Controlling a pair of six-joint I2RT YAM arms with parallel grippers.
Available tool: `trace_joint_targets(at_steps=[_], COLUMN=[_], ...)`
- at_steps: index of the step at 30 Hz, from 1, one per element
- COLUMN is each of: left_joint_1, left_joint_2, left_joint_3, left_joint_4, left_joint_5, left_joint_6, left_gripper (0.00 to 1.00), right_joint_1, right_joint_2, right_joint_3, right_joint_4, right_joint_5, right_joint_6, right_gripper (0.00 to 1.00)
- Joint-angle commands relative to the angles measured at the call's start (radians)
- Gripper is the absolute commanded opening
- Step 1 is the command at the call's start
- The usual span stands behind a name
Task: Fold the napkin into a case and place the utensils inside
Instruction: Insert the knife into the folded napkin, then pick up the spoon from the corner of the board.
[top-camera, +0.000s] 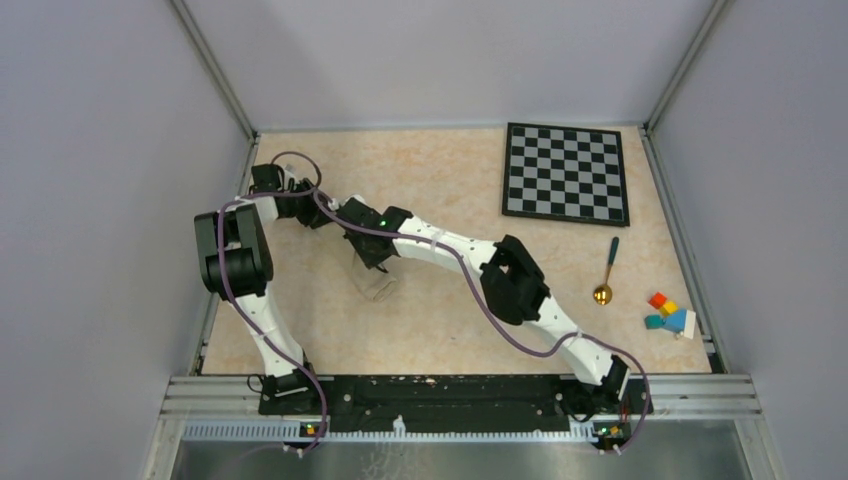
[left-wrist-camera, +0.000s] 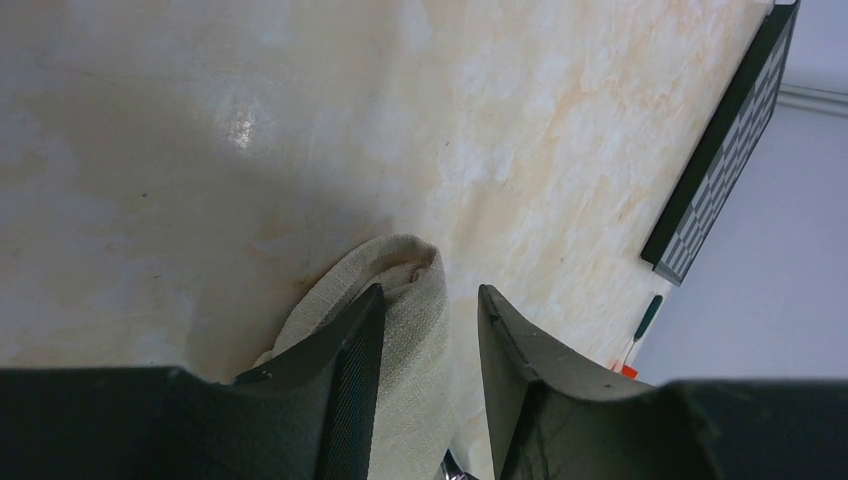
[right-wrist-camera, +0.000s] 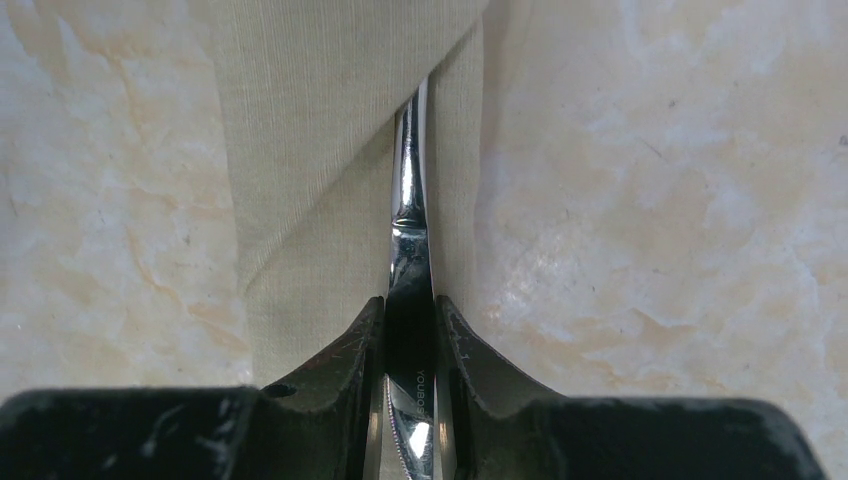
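The beige napkin (right-wrist-camera: 330, 150) lies folded into a long narrow case, faint against the table (top-camera: 378, 288). My right gripper (right-wrist-camera: 410, 310) is shut on the silver knife (right-wrist-camera: 410, 200), whose far end runs under the diagonal fold of the cloth. In the left wrist view the case's rolled end (left-wrist-camera: 415, 300) lies between the fingers of my left gripper (left-wrist-camera: 430, 300). That gripper is open, the cloth against its left finger (left-wrist-camera: 350, 360) and apart from the right one. The two grippers meet left of centre (top-camera: 350, 235). The spoon (top-camera: 607, 268), gold bowl and dark handle, lies at the right.
A black-and-white checkered board (top-camera: 565, 172) sits at the back right. Small coloured blocks (top-camera: 668, 312) lie near the right edge, beside the spoon. Grey walls close in the table on three sides.
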Motion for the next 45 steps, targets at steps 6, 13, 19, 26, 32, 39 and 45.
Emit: trace_joint_targets(at_steps=[6, 13, 19, 26, 32, 39, 45], left_joint_1=[-0.009, -0.011, -0.01, -0.007, -0.028, -0.107, -0.163], left_joint_2=[0.004, 0.002, -0.056, -0.257, -0.38, -0.419, -0.425], left_joint_3=[-0.015, -0.017, -0.02, 0.021, 0.028, 0.017, 0.011], left_joint_4=[0.013, 0.014, 0.004, -0.034, -0.021, 0.001, -0.005], left_joint_5=[-0.007, -0.007, -0.023, -0.078, -0.019, 0.064, 0.115], left_joint_6=[0.02, 0.018, 0.036, 0.087, 0.101, 0.162, 0.182], left_gripper=[0.45, 0.45, 0.45, 0.64, 0.77, 0.77, 0.77], right_joint_1=[-0.011, -0.011, -0.011, -0.012, -0.149, -0.71, -1.114], right_joint_2=[0.079, 0.074, 0.086, -0.157, -0.727, -1.281, -1.299], right_joint_3=[0.143, 0.107, 0.16, 0.153, -0.545, -1.187, -1.285], right_joint_4=[0.036, 0.073, 0.039, -0.076, 0.035, 0.101, 0.12], right_joint_5=[-0.003, 0.044, 0.027, -0.04, -0.045, -0.126, -0.168], right_joint_6=[0.044, 0.07, 0.073, 0.068, 0.011, -0.018, -0.053], right_gripper=[0.0, 0.03, 0.38, 0.7, 0.69, 0.73, 0.82])
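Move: The right hand already holds the knife low over the folded napkin; the flap edge it runs under lies about 4 cm ahead and 4 cm to the left, and the napkin's middle roughly 4 cm left and 1 cm ahead, just below. The spoon lies some 54 cm to its right and 3 cm back. The left fingers are already at the napkin's far end, and that flap edge lies about 5 cm back and 5 cm right of this hand. The right hand slides the knife about 2 cm forward and left under the flap, opens to let go, then lifts and sweeps some 49 cm right towards the spoon, turning clockwise and sinking at the end. The left hand stays at the napkin's far end until that release, then opens wider and rises about 16 cm, fingers tipping up, before drifting right. ##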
